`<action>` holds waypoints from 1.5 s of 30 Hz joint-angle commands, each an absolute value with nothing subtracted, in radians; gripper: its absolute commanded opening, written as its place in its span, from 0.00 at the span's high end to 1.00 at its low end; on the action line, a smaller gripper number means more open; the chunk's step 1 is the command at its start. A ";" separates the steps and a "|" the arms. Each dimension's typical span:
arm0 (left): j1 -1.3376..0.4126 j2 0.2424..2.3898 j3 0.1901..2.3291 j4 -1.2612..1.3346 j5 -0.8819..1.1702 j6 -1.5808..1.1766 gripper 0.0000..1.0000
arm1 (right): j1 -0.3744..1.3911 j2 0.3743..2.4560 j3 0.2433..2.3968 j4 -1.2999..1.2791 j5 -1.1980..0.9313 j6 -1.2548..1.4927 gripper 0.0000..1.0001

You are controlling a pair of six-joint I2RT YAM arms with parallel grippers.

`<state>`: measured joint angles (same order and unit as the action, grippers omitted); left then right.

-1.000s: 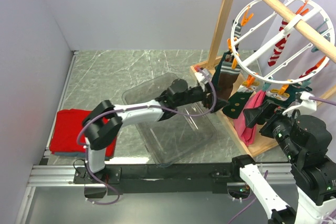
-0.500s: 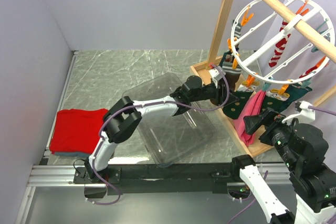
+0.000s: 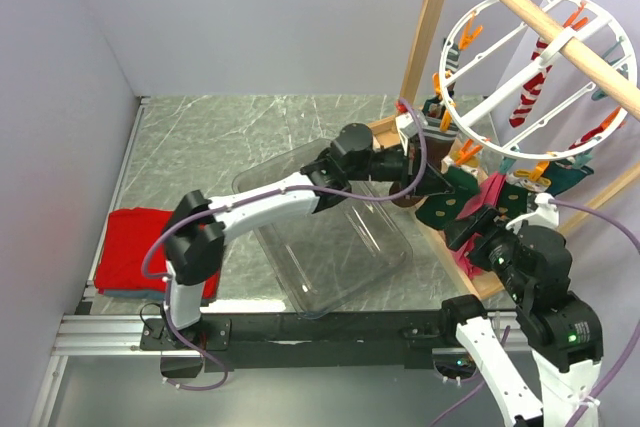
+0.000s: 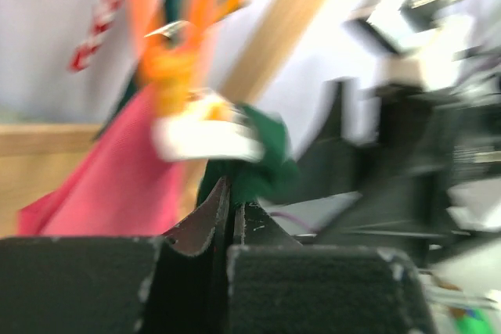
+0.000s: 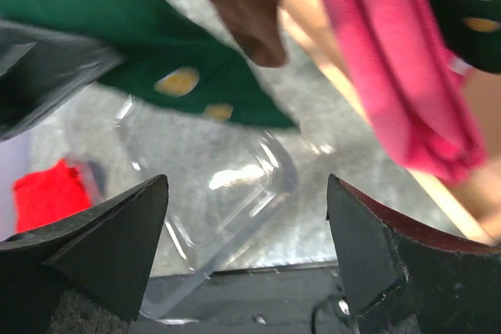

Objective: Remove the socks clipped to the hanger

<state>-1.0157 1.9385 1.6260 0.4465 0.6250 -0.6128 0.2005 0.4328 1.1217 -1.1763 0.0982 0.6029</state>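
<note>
The hanger [image 3: 545, 72], a white spoked ring with orange pegs, hangs from a wooden rail. Clipped to it are red-and-white striped socks [image 3: 530, 87], a pink sock [image 3: 492, 189] and dark green socks [image 3: 452, 202]. My left gripper [image 3: 418, 179] reaches under the ring's left side. Its jaws are shut [image 4: 232, 193] with the edge of a dark green sock [image 4: 262, 166] pinched at the tips; an orange peg [image 4: 168, 68] hangs just above. My right gripper [image 3: 478, 232] is open [image 5: 246, 224] and holds nothing, below the dotted green sock [image 5: 180, 60] and the pink sock [image 5: 399, 76].
A clear plastic bin [image 3: 330, 247] lies on the marble-patterned table under the left arm. A folded red cloth [image 3: 135, 247] sits at the left wall. The wooden frame's post [image 3: 425, 37] and base board [image 3: 490, 282] stand beside the socks.
The left gripper moved right and up to the socks and went from open to shut on green fabric. The right arm moved down and to the left by the socks, its jaws slightly narrower.
</note>
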 commanded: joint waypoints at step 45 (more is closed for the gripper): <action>-1.011 1.828 1.767 0.321 0.443 -0.506 0.21 | 0.206 0.121 0.922 -0.899 -0.163 0.551 1.00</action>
<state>-1.0138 1.8133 1.6756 0.2611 0.4736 -0.5385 0.2012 0.1337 0.8921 -0.8970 -0.1398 0.5671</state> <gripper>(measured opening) 0.778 0.014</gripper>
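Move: The left gripper already pinches the dark green sock; the open right gripper it is taken to waits about 8 cm back, 2 cm right and 6 cm lower. The sock's orange clip is roughly 7 cm ahead, 3 cm right and 4 cm above the left gripper. From the right gripper, the green sock lies some 6 cm ahead, 3 cm left and 4 cm up, the pink sock about 3 cm ahead and 5 cm right, around its level. Draw the held green sock back some 5 cm and up about as much with the left gripper, while the right goes about 4 cm left, tips up some 20 degrees and shuts on the sock's lower part. Then open the left to let go and send it forward about 7 cm, dipping and rising again towards the orange clip, as the right keeps its pinch. ##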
